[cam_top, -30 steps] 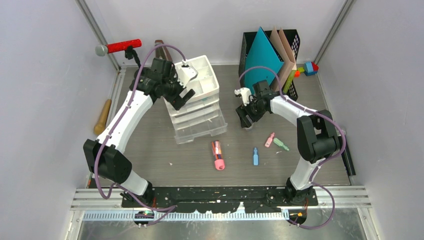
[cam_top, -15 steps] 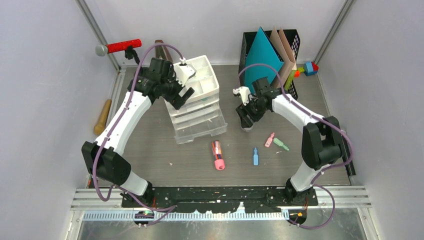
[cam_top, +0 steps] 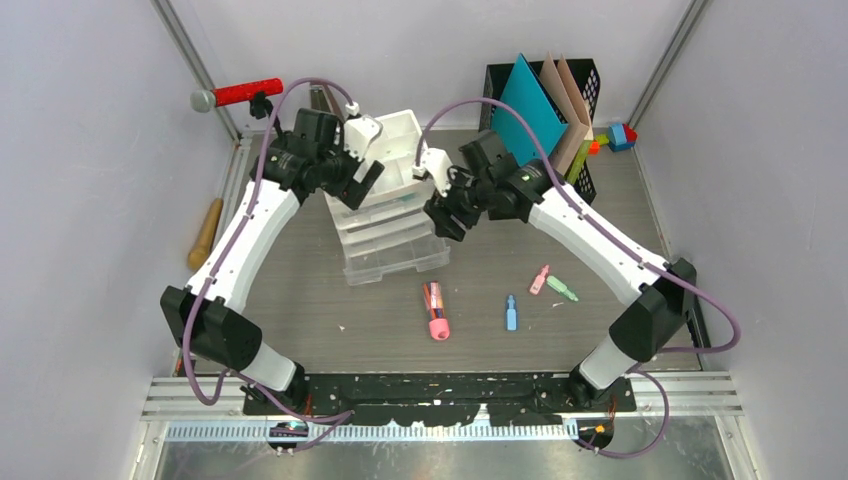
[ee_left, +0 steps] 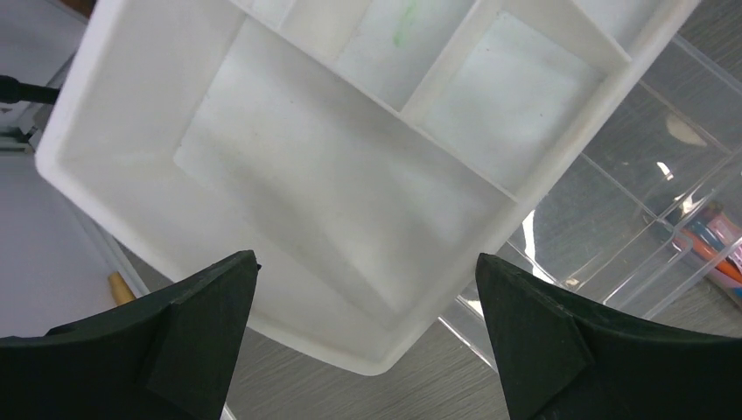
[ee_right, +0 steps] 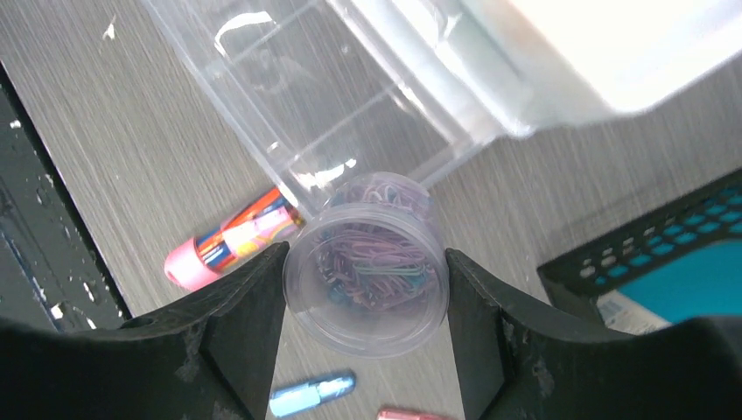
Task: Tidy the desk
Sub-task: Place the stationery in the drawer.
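The grey wood-grain desk (cam_top: pixel 300 290) holds a clear drawer unit (cam_top: pixel 395 250) topped by a white divided tray (cam_top: pixel 405 150). My left gripper (cam_top: pixel 362 178) hovers open and empty over the tray's near-left corner. In the left wrist view the tray (ee_left: pixel 332 175) lies below the open gripper (ee_left: pixel 366 261). My right gripper (cam_top: pixel 447 213) is by the unit's right side, shut on a clear round tub of coloured paper clips (ee_right: pixel 367 262). It holds the tub above the desk, close to an open clear drawer (ee_right: pixel 341 114).
A pink-capped marker bundle (cam_top: pixel 436 310), a blue marker (cam_top: pixel 511 312), a pink one (cam_top: pixel 540 279) and a green one (cam_top: pixel 562 289) lie on the desk. A black mesh file holder with folders (cam_top: pixel 540 105) stands at the back right, coloured blocks (cam_top: pixel 615 137) beside it. A wooden handle (cam_top: pixel 207 232) lies at the left edge.
My right gripper has swung left from the middle of the desk to the drawer unit's right side, carrying the tub. My left gripper has shifted slightly left over the tray.
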You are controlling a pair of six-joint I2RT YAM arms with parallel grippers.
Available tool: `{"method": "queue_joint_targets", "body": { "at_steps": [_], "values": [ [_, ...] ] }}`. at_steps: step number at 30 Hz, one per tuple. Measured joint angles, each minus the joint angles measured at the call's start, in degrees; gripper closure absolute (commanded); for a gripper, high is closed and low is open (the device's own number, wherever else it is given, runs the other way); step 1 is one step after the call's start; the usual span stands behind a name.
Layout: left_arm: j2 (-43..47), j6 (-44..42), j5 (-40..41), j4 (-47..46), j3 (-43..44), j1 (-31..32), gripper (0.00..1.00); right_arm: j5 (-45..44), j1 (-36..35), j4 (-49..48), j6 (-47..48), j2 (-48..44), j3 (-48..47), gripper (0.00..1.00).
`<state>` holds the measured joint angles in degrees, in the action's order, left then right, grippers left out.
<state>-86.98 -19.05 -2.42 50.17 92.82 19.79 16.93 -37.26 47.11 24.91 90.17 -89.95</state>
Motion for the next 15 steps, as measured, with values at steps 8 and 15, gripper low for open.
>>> {"method": "queue_joint_targets", "body": {
  "at_steps": [8,15],
  "values": [
    [0.0,3.2,2.1,-1.1,1.0,-0.7,0.0,-0.5,-4.5,0.2,-0.3,9.8,-8.1,0.65],
    [0.4,3.7,2.2,-1.2,1.0,-0.9,0.0,-0.9,-6.0,0.3,-0.7,16.0,-10.5,0.64]
  ]
}}
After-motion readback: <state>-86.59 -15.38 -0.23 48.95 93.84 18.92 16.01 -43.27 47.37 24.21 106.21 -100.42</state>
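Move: The jar of paper clips is already held in the right hand; the clear pulled-out bottom drawer it is going to lies about 8 cm left, 4 cm ahead and some 17 cm below. The pink-capped pen tube lies about 7 cm straight back from the hand, 19 cm down; the blue bottle 14 cm right and 7 cm back; the white top tray 14 cm ahead, 8 cm left and 4 cm lower. From the left hand that drawer is roughly 6 cm right, 2 cm back and 20 cm below. The jar of paper clips, still pinched in the right fingers, travels left by some 7 cm towards the open bottom drawer, passing in front of the white top tray; almost from the start it also sinks, by about 5 cm in all, and the fingers keep their hold. ##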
